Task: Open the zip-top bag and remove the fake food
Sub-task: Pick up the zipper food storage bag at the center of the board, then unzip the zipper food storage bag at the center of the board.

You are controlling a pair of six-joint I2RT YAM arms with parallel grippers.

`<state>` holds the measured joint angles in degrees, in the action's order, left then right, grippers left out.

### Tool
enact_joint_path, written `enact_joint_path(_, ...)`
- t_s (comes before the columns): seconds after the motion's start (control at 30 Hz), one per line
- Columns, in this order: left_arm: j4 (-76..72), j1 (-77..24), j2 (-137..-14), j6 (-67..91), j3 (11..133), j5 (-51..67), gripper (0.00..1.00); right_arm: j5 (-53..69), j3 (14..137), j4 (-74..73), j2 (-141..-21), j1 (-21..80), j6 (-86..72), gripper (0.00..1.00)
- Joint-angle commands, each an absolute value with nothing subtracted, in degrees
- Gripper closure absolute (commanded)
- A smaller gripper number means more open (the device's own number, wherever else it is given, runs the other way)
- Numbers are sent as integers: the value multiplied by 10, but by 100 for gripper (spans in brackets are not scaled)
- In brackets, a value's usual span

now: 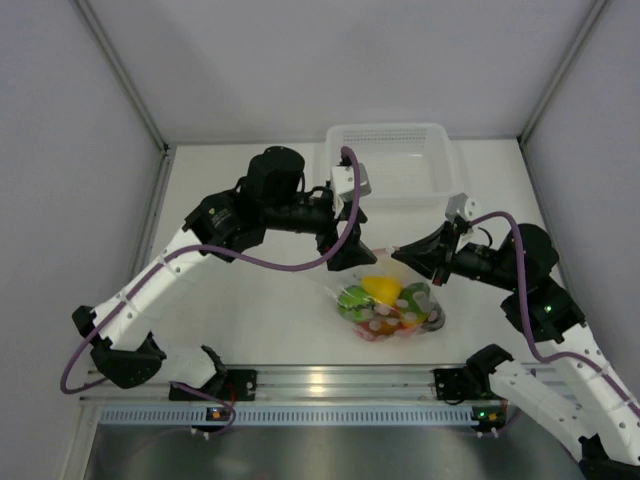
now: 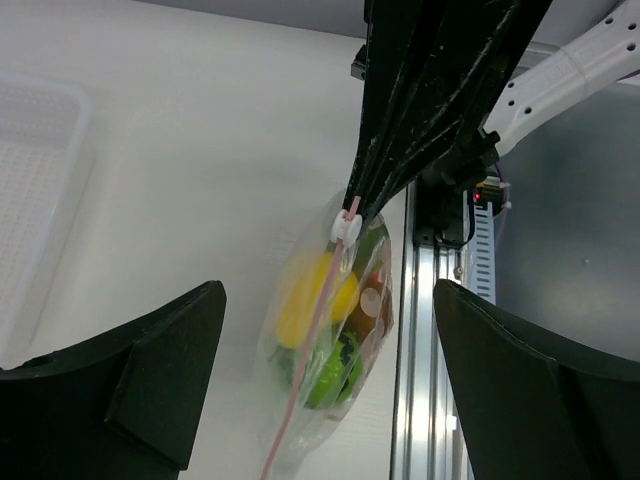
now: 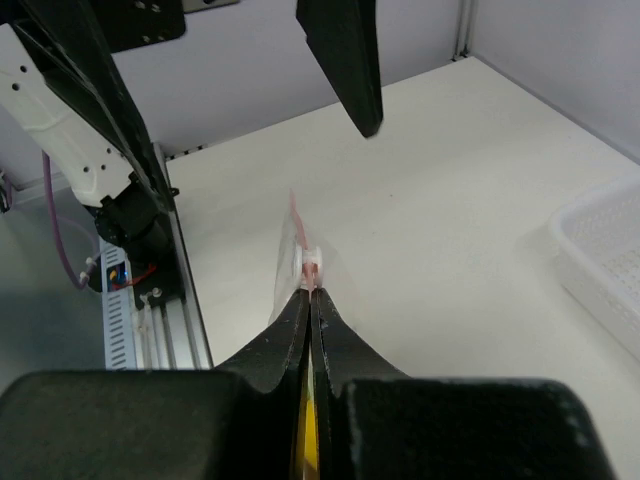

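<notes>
The clear zip-top bag point(image 1: 392, 308) hangs by its pink zip strip point(image 2: 300, 385), its lower end near the table. My right gripper point(image 1: 394, 251) is shut on the strip right beside the white slider point(image 3: 309, 265). The fake food point(image 1: 381, 289) is inside the bag: yellow, green, brown and pink-red pieces show through the plastic point(image 2: 330, 340). My left gripper point(image 1: 345, 250) is open just left of the bag's top. In the left wrist view its black fingers point(image 2: 150, 370) stand wide on either side of the bag without touching it.
A translucent white tray point(image 1: 442, 160) sits at the back of the table, behind both grippers. The aluminium rail point(image 1: 330, 380) carrying the arm bases runs along the near edge, close below the bag.
</notes>
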<state>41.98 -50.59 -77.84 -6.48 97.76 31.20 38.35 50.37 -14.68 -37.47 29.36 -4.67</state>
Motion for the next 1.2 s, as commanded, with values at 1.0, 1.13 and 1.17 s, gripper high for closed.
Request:
enact_joint_path(1.0, 383, -525, -908, -97, 1052, 574, 47, 429, 458, -91, -265, 304, -20, 100)
enact_joint_path(1.13, 383, -528, -911, -97, 1050, 573, 60, 420, 457, -96, -266, 305, -18, 100)
enact_joint_path(1.17, 383, -530, -911, -96, 1049, 569, 61, 419, 455, -94, -267, 305, -18, 100)
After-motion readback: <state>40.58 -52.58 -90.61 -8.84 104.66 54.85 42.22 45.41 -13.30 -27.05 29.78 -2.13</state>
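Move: The bag's zip slider stands some 5 cm to the right of the left hand, about 2 cm lower and 1 cm back; it sits right at the right hand's closed fingertips, barely 1 cm to that hand's left and ahead. The yellow pear hangs in the bag roughly 10 cm under the slider and a little back of it. From the left hand, the green apple is about 5 cm back, level sideways and some 15 cm down. The slider end of the bag, still pinched in the right fingers, is carried back about 4 cm towards the robot and a touch to the right, that wrist tipping slightly up. The open left hand goes after it, about 5 cm right and 4 cm back with a dip and a rise early on, turning some 25 degrees clockwise and closing to under half open around the slider, not yet shut. ##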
